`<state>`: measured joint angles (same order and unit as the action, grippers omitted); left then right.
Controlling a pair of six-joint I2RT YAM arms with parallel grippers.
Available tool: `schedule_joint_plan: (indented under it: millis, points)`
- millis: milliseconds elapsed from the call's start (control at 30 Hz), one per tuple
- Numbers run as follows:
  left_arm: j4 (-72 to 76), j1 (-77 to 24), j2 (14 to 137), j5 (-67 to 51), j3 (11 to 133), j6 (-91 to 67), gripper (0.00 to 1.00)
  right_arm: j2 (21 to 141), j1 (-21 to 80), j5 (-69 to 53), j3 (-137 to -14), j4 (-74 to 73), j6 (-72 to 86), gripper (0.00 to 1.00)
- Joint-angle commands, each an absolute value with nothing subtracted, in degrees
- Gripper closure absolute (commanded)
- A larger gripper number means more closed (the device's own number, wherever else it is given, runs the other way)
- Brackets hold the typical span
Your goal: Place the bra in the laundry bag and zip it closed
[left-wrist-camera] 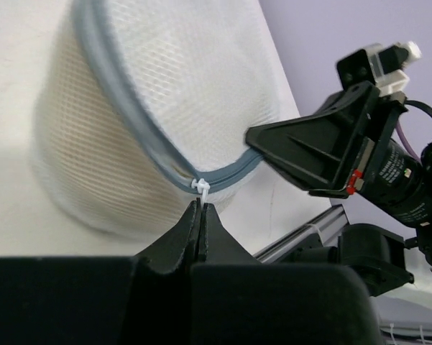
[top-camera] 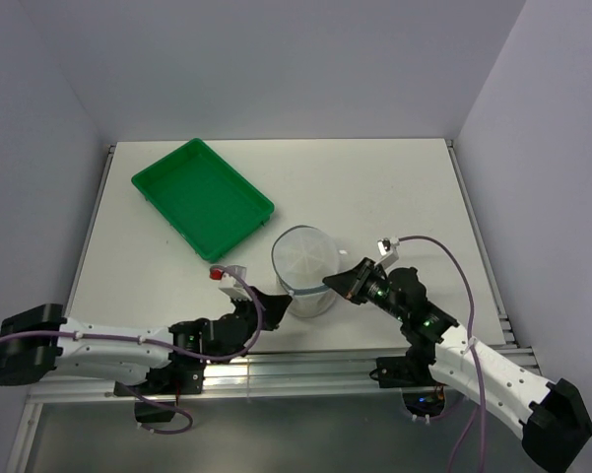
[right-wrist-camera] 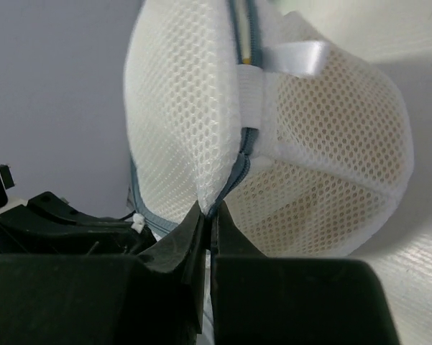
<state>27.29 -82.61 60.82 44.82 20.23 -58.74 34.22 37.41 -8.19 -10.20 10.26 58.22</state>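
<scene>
The laundry bag (top-camera: 303, 268), a white mesh drum with a grey-blue zipper rim, stands near the table's front middle, between my two grippers. My left gripper (left-wrist-camera: 200, 208) is shut on the small white zipper pull (left-wrist-camera: 200, 187) at the rim. My right gripper (right-wrist-camera: 211, 213) is shut on the mesh and zipper tape at the bag's (right-wrist-camera: 316, 165) opposite side. From above, the left gripper (top-camera: 274, 302) sits at the bag's lower left and the right gripper (top-camera: 337, 283) at its right. The bra shows only as a pale yellow tint (right-wrist-camera: 313, 212) through the mesh.
An empty green tray (top-camera: 202, 195) lies at the back left, apart from the bag. A metal rail (top-camera: 305, 370) runs along the table's near edge, and white walls close in the left, back and right sides.
</scene>
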Motion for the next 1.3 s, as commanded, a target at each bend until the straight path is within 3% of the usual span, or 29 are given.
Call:
schedule_joint_plan:
  millis: [0, 133, 267, 433, 500, 533, 600, 633, 800, 900, 1067, 1167, 1267]
  points:
    - [15.9, -83.1, 53.1, 51.8, 17.5, -62.4, 1.0, 33.7, 33.8, -4.2, -12.7, 10.1, 53.8, 1.0]
    - [4.2, -83.1, 45.3, 56.4, 15.1, -66.7, 1.0, 33.9, 30.2, -7.6, -12.2, 11.6, 51.7, 1.0]
    - [2.3, -83.0, 37.9, 57.7, 13.5, -63.8, 1.0, 37.5, 26.2, -12.6, -13.6, 13.2, 47.6, 1.0]
    - [6.2, -83.2, 41.6, 56.2, 17.3, -57.7, 1.0, 43.5, 24.5, -18.6, -19.0, 13.0, 45.5, 1.0]
    - [9.2, -84.3, 45.7, 55.5, 18.6, -55.9, 1.0, 43.9, 24.5, -18.2, -21.3, 10.2, 44.8, 0.61]
    - [10.9, -84.8, 47.0, 55.2, 19.1, -55.6, 1.0, 43.3, 24.7, -18.0, -21.8, 8.4, 44.7, 0.35]
    - [14.3, -85.9, 50.9, 55.3, 20.7, -54.8, 1.0, 40.5, 24.7, -17.8, -21.9, 7.2, 44.3, 0.22]
    - [15.3, -86.1, 51.8, 55.3, 21.3, -54.4, 1.0, 39.4, 24.8, -17.6, -21.7, 5.6, 44.1, 0.18]
    - [17.1, -85.6, 54.1, 55.8, 22.1, -52.7, 1.0, 32.7, 24.8, -13.8, -20.5, -1.5, 41.0, 0.18]
    - [17.2, -82.9, 53.4, 52.0, 21.9, -52.0, 1.0, 31.0, 24.8, -15.4, -18.6, -1.5, 42.8, 0.17]
    - [16.4, -73.8, 53.8, 42.2, 23.9, -49.3, 1.0, 31.2, 25.1, -14.2, -15.9, 1.0, 47.5, 0.06]
    - [16.5, -68.1, 54.8, 35.3, 26.2, -48.5, 0.83, 32.9, 25.3, -13.6, -15.6, 3.2, 49.0, 0.06]
    - [16.3, -64.0, 56.2, 30.0, 30.0, -47.1, 0.46, 34.8, 25.4, -12.0, -15.8, 3.7, 49.0, 0.06]
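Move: My left fingertips hold the zipper pull at the laundry bag's near rim; the rim's left bend, where the pull is headed, lies about 8 cm ahead and 4 cm left. My right fingers pinch the zip edge, with the pull about 8 cm to their left and level front to back. From the right hand the bag's middle is some 5 cm ahead, 4 cm left and a little below. The green bin's middle is roughly 30 cm ahead and 27 cm left of my left hand. With my right hand anchoring the zip edge, I draw the pull left about 7 cm with my left, then sink, ease back right and swing some 6 cm forward beside the bag, tilting slightly, rising and opening off the pull. My right hand lets go of the edge, goes forward, up and right over the zip, then comes down with its fingers wide around it. ##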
